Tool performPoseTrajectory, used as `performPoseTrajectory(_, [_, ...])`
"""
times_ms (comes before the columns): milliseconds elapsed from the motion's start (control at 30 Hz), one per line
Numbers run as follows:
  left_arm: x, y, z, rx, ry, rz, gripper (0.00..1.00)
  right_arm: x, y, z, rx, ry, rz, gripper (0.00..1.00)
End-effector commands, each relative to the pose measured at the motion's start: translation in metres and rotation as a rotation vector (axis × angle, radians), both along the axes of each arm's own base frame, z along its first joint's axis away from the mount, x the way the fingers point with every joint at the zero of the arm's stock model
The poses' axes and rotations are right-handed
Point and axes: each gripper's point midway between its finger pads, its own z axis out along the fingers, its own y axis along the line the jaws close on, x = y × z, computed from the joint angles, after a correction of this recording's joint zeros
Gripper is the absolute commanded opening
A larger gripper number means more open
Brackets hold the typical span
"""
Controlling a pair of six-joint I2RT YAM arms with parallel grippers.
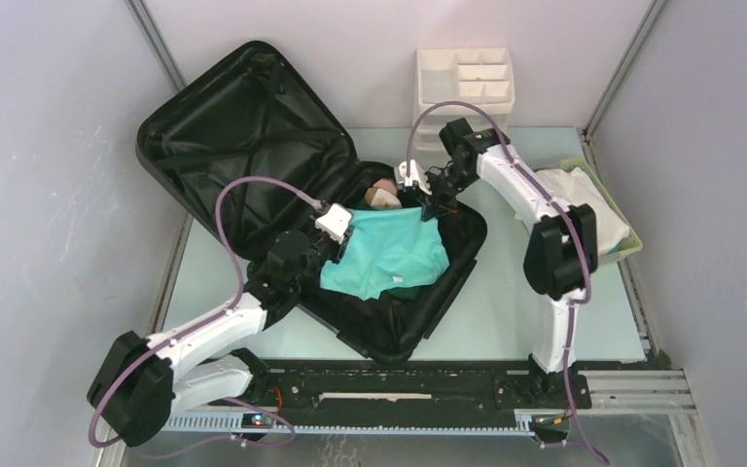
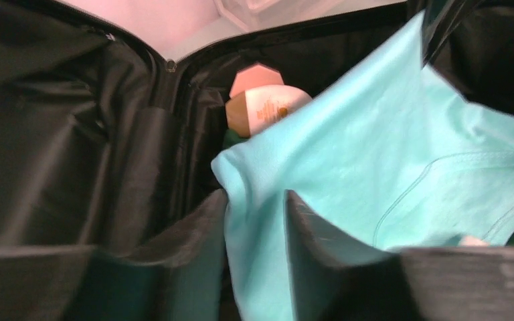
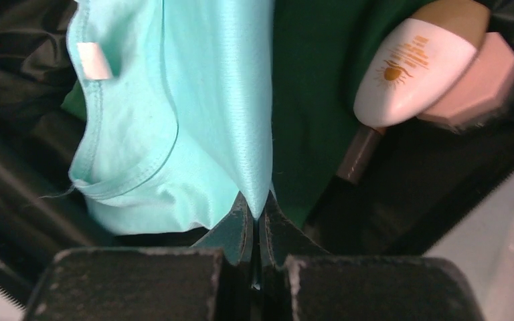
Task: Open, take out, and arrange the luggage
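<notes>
The luggage (image 1: pixel 243 126), a big black suitcase, lies open, lid to the back left. A turquoise shirt (image 1: pixel 384 253) lies in its near half. My left gripper (image 1: pixel 345 238) is at the shirt's left edge; in the left wrist view its jaws (image 2: pixel 255 195) stand a little apart with a fold of the shirt (image 2: pixel 375 154) running between them. My right gripper (image 1: pixel 431 206) is at the shirt's far right corner, and the right wrist view shows it (image 3: pixel 258 200) shut on the shirt's edge (image 3: pixel 201 107). A dark green garment (image 3: pixel 314 100) lies under the shirt.
A white and tan bottle (image 3: pixel 411 70) and a pink hexagonal item (image 3: pixel 485 83) sit at the suitcase's far end. A white drawer organizer (image 1: pixel 465 86) stands at the back. A pale basket (image 1: pixel 632 248) holding white cloth (image 1: pixel 584 199) sits at the right edge.
</notes>
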Motion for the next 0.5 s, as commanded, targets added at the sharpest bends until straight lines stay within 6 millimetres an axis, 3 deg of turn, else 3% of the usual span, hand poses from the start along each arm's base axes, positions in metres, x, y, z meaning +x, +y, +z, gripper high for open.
performPoseTrajectory(0, [-0.016,0.005,0.009,0.017,-0.001,-0.038,0.53,0.001,-0.009,0.043,-0.025,-0.177,-0.070,0.00])
performPoseTrajectory(67, [-0.025,0.008,0.014,0.005,0.019,-0.046,0.70,-0.002,-0.011,0.046,-0.043,-0.217,-0.092,0.00])
performPoseTrajectory(133, [-0.035,0.011,0.025,-0.008,0.024,-0.060,0.76,-0.006,-0.013,0.042,-0.066,-0.235,-0.109,0.00])
performPoseTrajectory(333, [-0.059,0.021,0.061,0.041,-0.063,-0.173,0.87,-0.012,-0.013,0.037,-0.099,-0.274,-0.143,0.00])
performPoseTrajectory(467, [-0.048,0.018,0.063,-0.032,0.022,-0.274,0.87,-0.019,-0.010,0.040,-0.094,-0.256,-0.153,0.00])
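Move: The teal cloth's left end still hangs between the left hand's barely parting fingers. The cloth's middle lies about 8 cm to that hand's right, 5 cm back and 7 cm below. From the right hand, which has the far right corner pinched, its middle is roughly 9 cm left, 8 cm back and 4 cm lower. The white bottle sits some 10 cm left of this hand and 4 cm farther out, with the pink box just beyond it, 9 cm left and 6 cm out, both about 5 cm below. The cloth's left end comes free as the left fingers spread wide and that hand backs off some 5 cm towards the base, rising about 4 cm and drifting left, away from the cloth. The far right corner stays pinched in the shut right fingers, which lift about 4 cm, then sink again by roughly half of that, easing back a little and turning some 15 degrees. ##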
